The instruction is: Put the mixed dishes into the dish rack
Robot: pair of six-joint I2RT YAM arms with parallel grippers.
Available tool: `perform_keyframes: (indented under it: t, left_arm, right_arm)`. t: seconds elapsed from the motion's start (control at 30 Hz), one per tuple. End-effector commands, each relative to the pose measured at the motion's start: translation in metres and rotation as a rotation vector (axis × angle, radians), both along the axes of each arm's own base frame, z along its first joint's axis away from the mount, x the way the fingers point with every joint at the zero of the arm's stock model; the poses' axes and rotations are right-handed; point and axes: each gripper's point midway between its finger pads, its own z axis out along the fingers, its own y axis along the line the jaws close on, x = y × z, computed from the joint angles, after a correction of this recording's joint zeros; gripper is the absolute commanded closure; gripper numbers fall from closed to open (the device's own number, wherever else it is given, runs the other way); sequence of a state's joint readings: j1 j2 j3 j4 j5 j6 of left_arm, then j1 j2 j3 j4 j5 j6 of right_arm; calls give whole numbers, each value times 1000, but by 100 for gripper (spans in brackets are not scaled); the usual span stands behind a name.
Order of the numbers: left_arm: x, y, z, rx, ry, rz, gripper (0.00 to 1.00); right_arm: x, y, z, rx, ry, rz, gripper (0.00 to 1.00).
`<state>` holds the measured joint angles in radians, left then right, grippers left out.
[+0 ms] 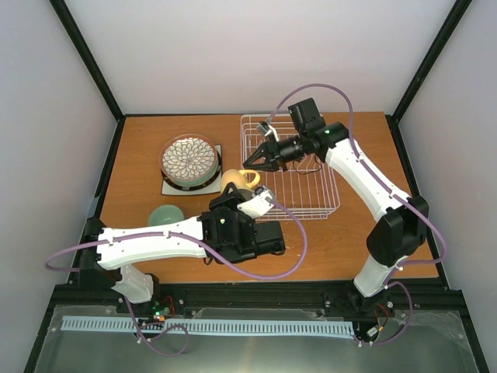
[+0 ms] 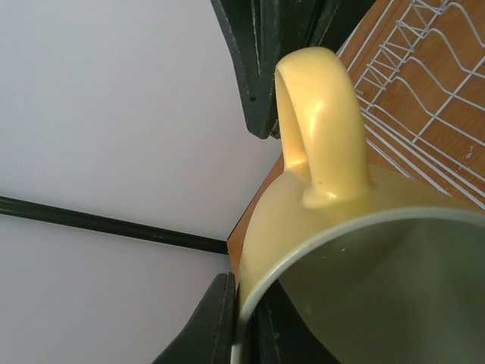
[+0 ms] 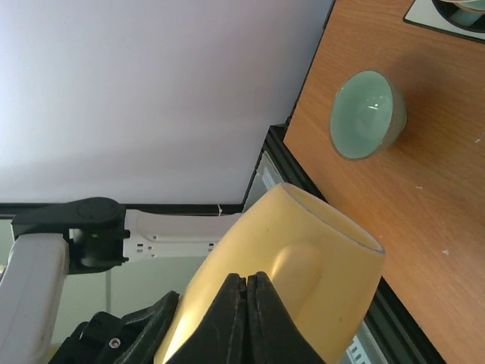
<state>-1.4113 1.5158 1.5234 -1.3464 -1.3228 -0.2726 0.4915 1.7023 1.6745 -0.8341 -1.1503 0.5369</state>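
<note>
My left gripper (image 1: pixel 233 194) holds the yellow mug (image 1: pixel 238 181) up just left of the white wire dish rack (image 1: pixel 311 203). In the left wrist view the left gripper (image 2: pixel 242 315) is shut on the mug's rim, one finger outside and one inside, with the handle (image 2: pixel 318 129) pointing up. My right gripper (image 1: pixel 250 163) reaches in from over the rack. Its fingers (image 2: pixel 261 68) sit against the handle's top. In the right wrist view the right gripper (image 3: pixel 247 279) is shut, tips together against the mug (image 3: pixel 318 265), nothing between them. The mint-green bowl (image 1: pixel 165 215) stands on the table.
A stack of round plates topped by the petal-patterned one (image 1: pixel 189 158) rests on a square white plate (image 1: pixel 169 187) at the back left. The bowl (image 3: pixel 367 114) and a corner of the plates (image 3: pixel 455 11) show in the right wrist view. The rack's wires (image 2: pixel 432 98) lie beyond the mug.
</note>
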Motion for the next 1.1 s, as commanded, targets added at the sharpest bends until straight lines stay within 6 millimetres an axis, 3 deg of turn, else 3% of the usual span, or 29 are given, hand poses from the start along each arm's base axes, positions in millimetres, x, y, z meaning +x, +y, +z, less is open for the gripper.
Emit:
perform_keyframes:
  t: [0.0, 0.27, 0.33, 0.4, 0.6, 1.07]
  left_arm:
    - [0, 5, 28, -46, -123, 20, 99]
    - [-1, 13, 26, -45, -133, 25, 99]
    - [-1, 17, 30, -54, -134, 24, 99]
    - [-2, 24, 36, -70, -137, 24, 99]
    - [-4, 36, 38, -55, -135, 20, 99]
    - [-3, 24, 30, -5, -129, 15, 99]
  right_arm:
    - [-24, 2, 17, 15, -8, 47, 97]
    - [-27, -3, 21, -8, -34, 41, 95]
    - [-32, -7, 20, -27, -46, 36, 64]
    - [-38, -14, 17, -42, -51, 22, 53]
    - [-49, -26, 22, -16, -33, 7, 52]
    - [-39, -19, 35, -23, -4, -14, 44]
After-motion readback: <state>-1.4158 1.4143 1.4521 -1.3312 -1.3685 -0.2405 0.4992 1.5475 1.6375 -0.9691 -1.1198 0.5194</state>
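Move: The mug's handle lies right at my shut right fingertips, some 2 cm back and 2 cm below; the mug's body is 5 cm to the left and 2 cm back. From this hand the dish rack is about 10 cm right, 9 ahead and far below, the plate stack 19 left and 11 ahead. My left hand already pinches the mug's rim, with the handle about 5 cm right, 4 ahead, and the rack 16 right, 16 ahead. I open my shut right fingers about halfway and draw this hand back about 5 cm, a little to the right and up, so that the open fingers face the handle from its right side. Keeping its pinch on the mug's rim, my left hand dips a centimetre, then carries the mug roughly 2.5 cm left and slightly up, away from the right fingers. ##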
